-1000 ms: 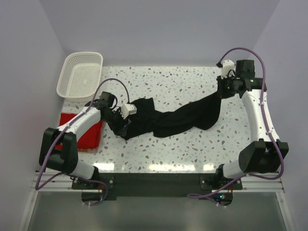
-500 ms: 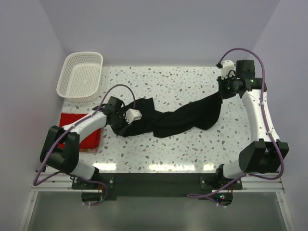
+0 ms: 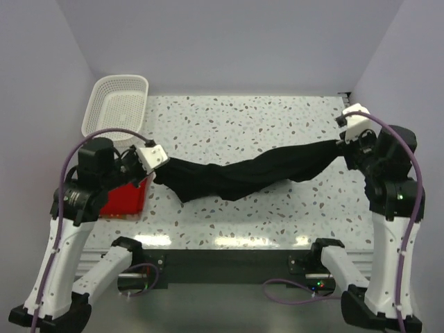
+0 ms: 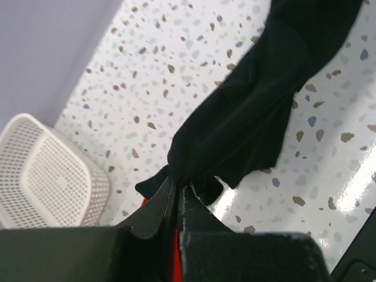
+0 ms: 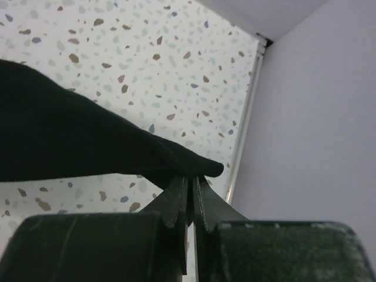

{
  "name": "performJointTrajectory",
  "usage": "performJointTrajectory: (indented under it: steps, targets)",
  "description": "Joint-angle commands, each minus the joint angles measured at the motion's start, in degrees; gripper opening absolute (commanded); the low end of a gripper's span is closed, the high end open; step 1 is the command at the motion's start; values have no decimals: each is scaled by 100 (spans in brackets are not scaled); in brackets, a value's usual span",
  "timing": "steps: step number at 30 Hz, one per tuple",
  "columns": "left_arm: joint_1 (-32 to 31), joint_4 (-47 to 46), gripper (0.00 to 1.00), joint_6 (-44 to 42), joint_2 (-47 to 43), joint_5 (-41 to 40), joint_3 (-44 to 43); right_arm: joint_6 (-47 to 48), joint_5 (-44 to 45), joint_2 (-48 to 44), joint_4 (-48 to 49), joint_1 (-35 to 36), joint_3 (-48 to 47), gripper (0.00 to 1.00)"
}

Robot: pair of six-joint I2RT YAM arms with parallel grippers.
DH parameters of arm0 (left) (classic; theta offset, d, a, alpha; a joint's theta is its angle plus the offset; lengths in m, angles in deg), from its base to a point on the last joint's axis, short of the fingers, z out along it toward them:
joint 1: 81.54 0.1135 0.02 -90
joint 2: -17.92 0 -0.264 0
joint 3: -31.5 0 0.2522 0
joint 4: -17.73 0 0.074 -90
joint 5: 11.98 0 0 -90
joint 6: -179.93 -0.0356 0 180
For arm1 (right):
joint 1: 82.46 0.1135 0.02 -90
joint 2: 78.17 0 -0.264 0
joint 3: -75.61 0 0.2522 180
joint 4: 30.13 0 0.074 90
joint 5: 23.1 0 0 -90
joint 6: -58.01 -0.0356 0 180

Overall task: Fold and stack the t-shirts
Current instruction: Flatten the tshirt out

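The black t-shirt hangs stretched like a rope across the speckled table, sagging in the middle. At its left end my left gripper is shut on a bunch of the cloth; the left wrist view shows that bunch of the black t-shirt in the left gripper. My right gripper is shut on the other end near the right wall. In the right wrist view the black t-shirt leaves the right gripper toward the left. The red t-shirt lies folded at the table's left edge, partly under the left arm.
A white lattice basket stands at the back left corner, also seen in the left wrist view as the white basket. Purple-grey walls close in the table on three sides. The right wall's edge strip runs close to the right gripper.
The left gripper has shut on the shirt's left end. Both arms have risen and drawn apart, lifting the black shirt off the table and pulling it taut.
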Motion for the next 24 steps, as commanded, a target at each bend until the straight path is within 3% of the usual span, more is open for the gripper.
performJointTrajectory:
  steps: [1, 4, 11, 16, 19, 21, 24]
  targets:
    - [37, -22, 0, 376, -77, -70, -460, 190, 378, -149, 87, -30, -53, 0]
    - [46, -373, 0, 649, 334, -307, -558, 164, 273, 289, 228, -30, -80, 0]
    - [195, -1279, 0, 684, 2618, -853, -267, -301, -623, 2345, 219, -13, -308, 0]
    - [696, -1430, 0, 1018, 4640, -598, -1390, -653, -888, 3427, 184, -13, -440, 0]
    - [872, -1106, 15, 1238, 5520, -439, -2164, -732, -923, 3832, 88, -13, -510, 0]
    - [977, -1035, 34, 1379, 5627, -160, -2228, -750, -897, 4016, 61, -13, -466, 0]
    - [986, -1078, 41, 1493, 5286, 157, -1764, -811, -835, 4210, 35, -13, -370, 0]
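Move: Each hand holds one end of the black t-shirt, and the bare table where that end goes lies about 20 cm ahead, 3 cm left and 28 cm below the left hand, and about 11 cm ahead, 1 cm left and 34 cm below the right. The hanging shirt's middle is some 22 cm right of the left hand, nearly level with it. The white basket stands 26 cm ahead and 16 cm left of the left hand; the red t-shirt lies 14 cm left, 2 cm back. Forward and down in one fast swing, after a short lift of 2 to 4 cm, both arms cast the black t-shirt out over the table, the left about 20 cm forward, the right more down than forward. The wrists tip down some 35 degrees, the left also turning counter-clockwise; the left fingers open near the bottom and let go, while the right keep their pinch, still well above the table. ##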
